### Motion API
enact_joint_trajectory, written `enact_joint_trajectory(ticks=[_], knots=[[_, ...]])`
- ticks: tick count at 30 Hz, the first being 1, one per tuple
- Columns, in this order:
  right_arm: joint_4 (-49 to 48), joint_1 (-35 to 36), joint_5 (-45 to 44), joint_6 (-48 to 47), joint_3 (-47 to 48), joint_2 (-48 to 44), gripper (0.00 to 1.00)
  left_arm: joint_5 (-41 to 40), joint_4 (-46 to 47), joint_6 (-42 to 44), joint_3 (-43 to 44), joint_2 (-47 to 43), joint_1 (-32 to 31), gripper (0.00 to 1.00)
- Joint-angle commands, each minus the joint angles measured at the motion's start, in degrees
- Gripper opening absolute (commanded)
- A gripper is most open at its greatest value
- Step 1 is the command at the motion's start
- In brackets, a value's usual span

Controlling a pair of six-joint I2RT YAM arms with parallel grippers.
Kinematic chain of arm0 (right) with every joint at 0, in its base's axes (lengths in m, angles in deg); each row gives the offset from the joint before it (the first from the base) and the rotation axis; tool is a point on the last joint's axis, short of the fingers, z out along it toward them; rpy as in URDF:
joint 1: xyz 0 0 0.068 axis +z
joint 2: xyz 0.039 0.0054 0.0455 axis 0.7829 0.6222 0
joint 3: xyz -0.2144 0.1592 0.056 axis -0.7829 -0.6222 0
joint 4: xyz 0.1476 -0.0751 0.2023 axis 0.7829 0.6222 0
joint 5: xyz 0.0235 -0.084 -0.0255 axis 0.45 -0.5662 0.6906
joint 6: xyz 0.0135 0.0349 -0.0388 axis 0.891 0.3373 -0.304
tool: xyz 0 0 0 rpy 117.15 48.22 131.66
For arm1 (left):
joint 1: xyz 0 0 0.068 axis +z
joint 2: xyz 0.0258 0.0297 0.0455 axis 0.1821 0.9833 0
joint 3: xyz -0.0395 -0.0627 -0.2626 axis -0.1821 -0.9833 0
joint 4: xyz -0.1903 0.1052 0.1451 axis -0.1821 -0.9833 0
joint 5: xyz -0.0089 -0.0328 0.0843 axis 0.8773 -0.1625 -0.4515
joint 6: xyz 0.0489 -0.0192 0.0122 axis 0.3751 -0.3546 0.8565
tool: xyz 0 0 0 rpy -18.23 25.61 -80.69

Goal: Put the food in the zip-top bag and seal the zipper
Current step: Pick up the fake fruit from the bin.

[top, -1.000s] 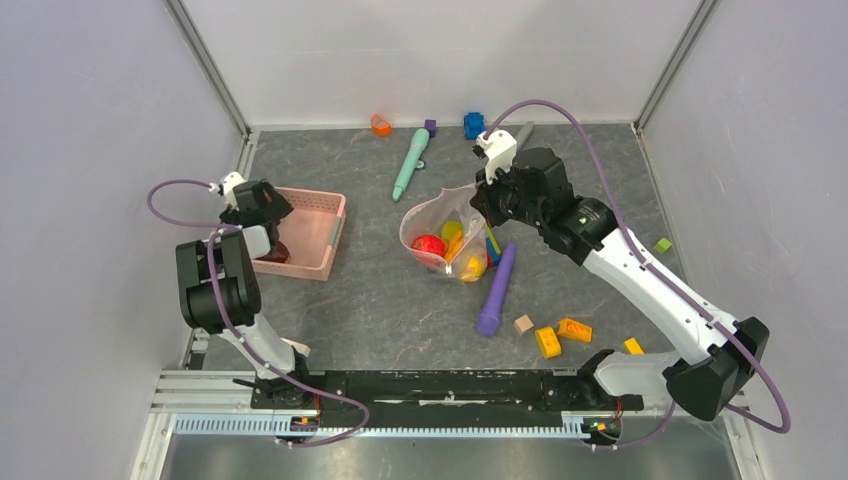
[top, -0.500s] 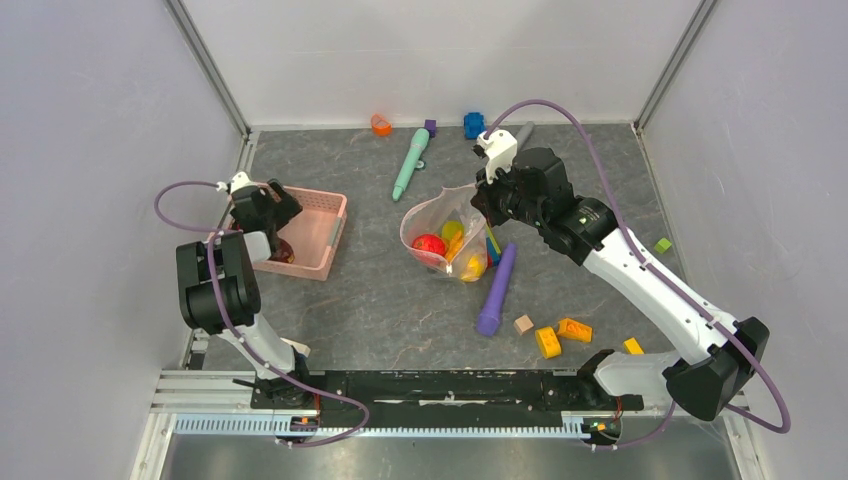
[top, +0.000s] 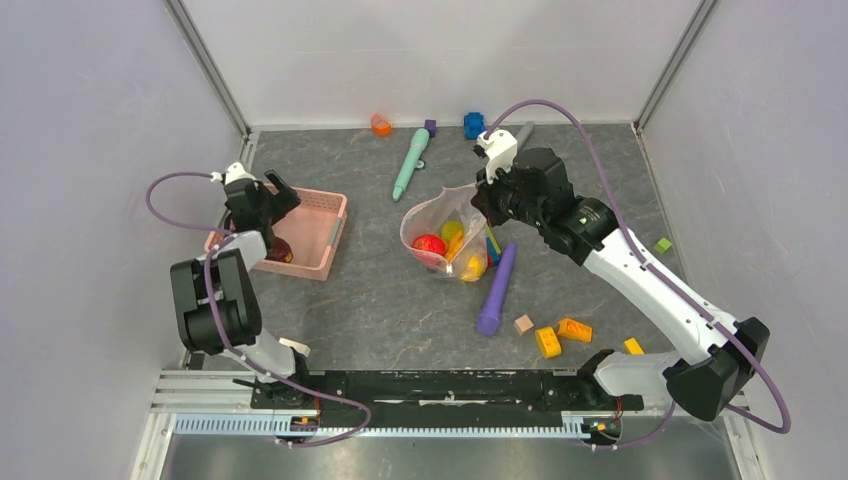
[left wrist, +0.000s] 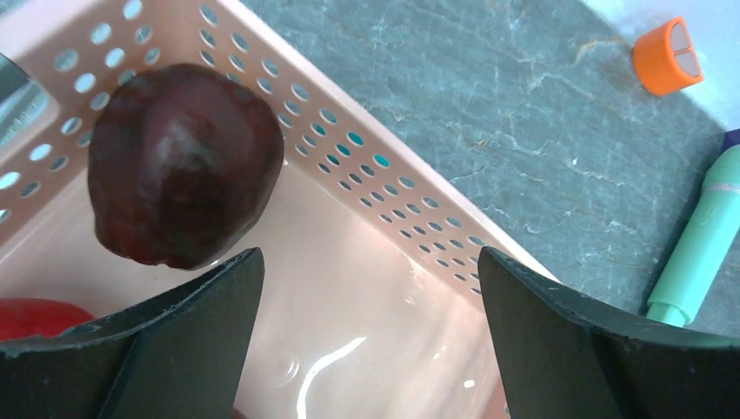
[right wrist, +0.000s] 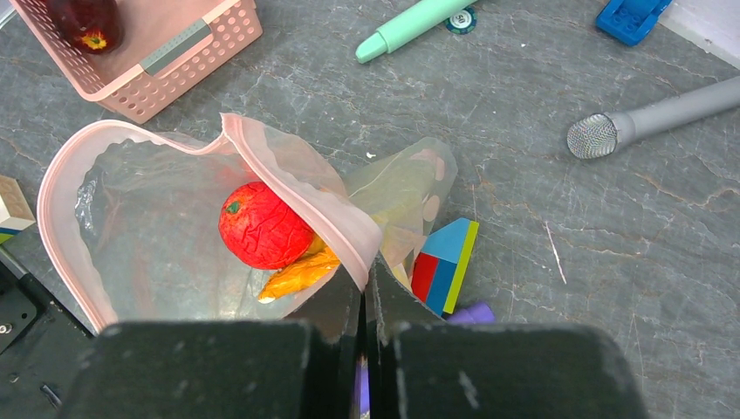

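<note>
The zip-top bag (top: 425,225) stands open mid-table, its pink zipper (right wrist: 297,179) rim curled wide. My right gripper (right wrist: 366,279) is shut on that rim at the back right side of the mouth. Inside the bag lie a red food piece (right wrist: 262,225) and a yellow-orange one (right wrist: 301,275). My left gripper (left wrist: 366,349) hangs open inside the pink basket (left wrist: 366,166), with only the basket floor between its fingers. A dark maroon fruit (left wrist: 183,161) lies just beyond the left finger, and a red piece (left wrist: 35,316) shows at the frame's edge.
A multicoloured block (right wrist: 445,266) and a purple stick (top: 497,290) lie beside the bag. A teal marker (top: 410,163), a grey microphone (right wrist: 646,113), a blue block (top: 473,124) and an orange piece (top: 381,124) sit at the back. Yellow blocks (top: 560,335) lie at front right.
My left arm has shifted slightly left and back over the basket, staying open. The right gripper and the bag have not moved.
</note>
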Motion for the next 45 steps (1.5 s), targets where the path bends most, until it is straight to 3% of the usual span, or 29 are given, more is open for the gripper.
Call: enact_joint_trajectory(ticks=[1,6,10,15,28,35,45], knots=[[-0.94,-0.21,-0.86,-0.69,0.57,-1.46,0.0,-1.99,0.04,1.92,0.06,-6.82,0.07,0.97],[-0.84,-0.26,-2.28,-1.04,0.51,-1.51,0.0,-7.4,2.98,2.39,-3.15,-10.75,0.07,1.0],[-0.94,-0.22,-2.78,-1.97,0.58,-1.59,0.0,-15.96,-1.13,3.36,0.21,-7.11,0.07,1.0],[-0.82,-0.23,-4.01,-2.29,0.51,-1.81,0.0,-17.68,-1.91,3.06,3.14,-2.11,0.07,0.99],[-0.67,-0.23,-4.99,-2.29,0.35,-2.83,0.0,-16.7,-3.49,0.11,9.29,7.77,0.12,0.95],[-0.6,-0.23,-5.32,-2.27,0.48,-2.53,0.0,-10.47,0.28,0.98,10.29,10.3,0.1,0.91],[-0.49,-0.3,-6.14,-2.64,0.72,-1.58,0.0,-8.06,3.63,1.07,9.74,10.48,0.02,0.68]])
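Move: In the bin's far left corner sits the dark fruit, about 7 cm left of the left hand, 2 cm ahead and 5 cm below; the bin corner itself is roughly 6 cm ahead and 10 cm left. The red fruit lies some 6 cm back and 11 cm left, a second dark fruit about 9 cm back and 1 cm left. From the right hand the corner fruit is some 50 cm left, 15 cm ahead and 24 cm lower. Rising some 5 cm with open fingers, the left hand swings about 5 cm left, turning slightly counter-clockwise, and sinks nearly 9 cm to the near side of the dark fruit. It then goes forward about 3 cm, easing slightly right, and partly closes its fingers at the fruit's near end. The right hand keeps the bag rim pinched, drifting 1.5 cm right. ##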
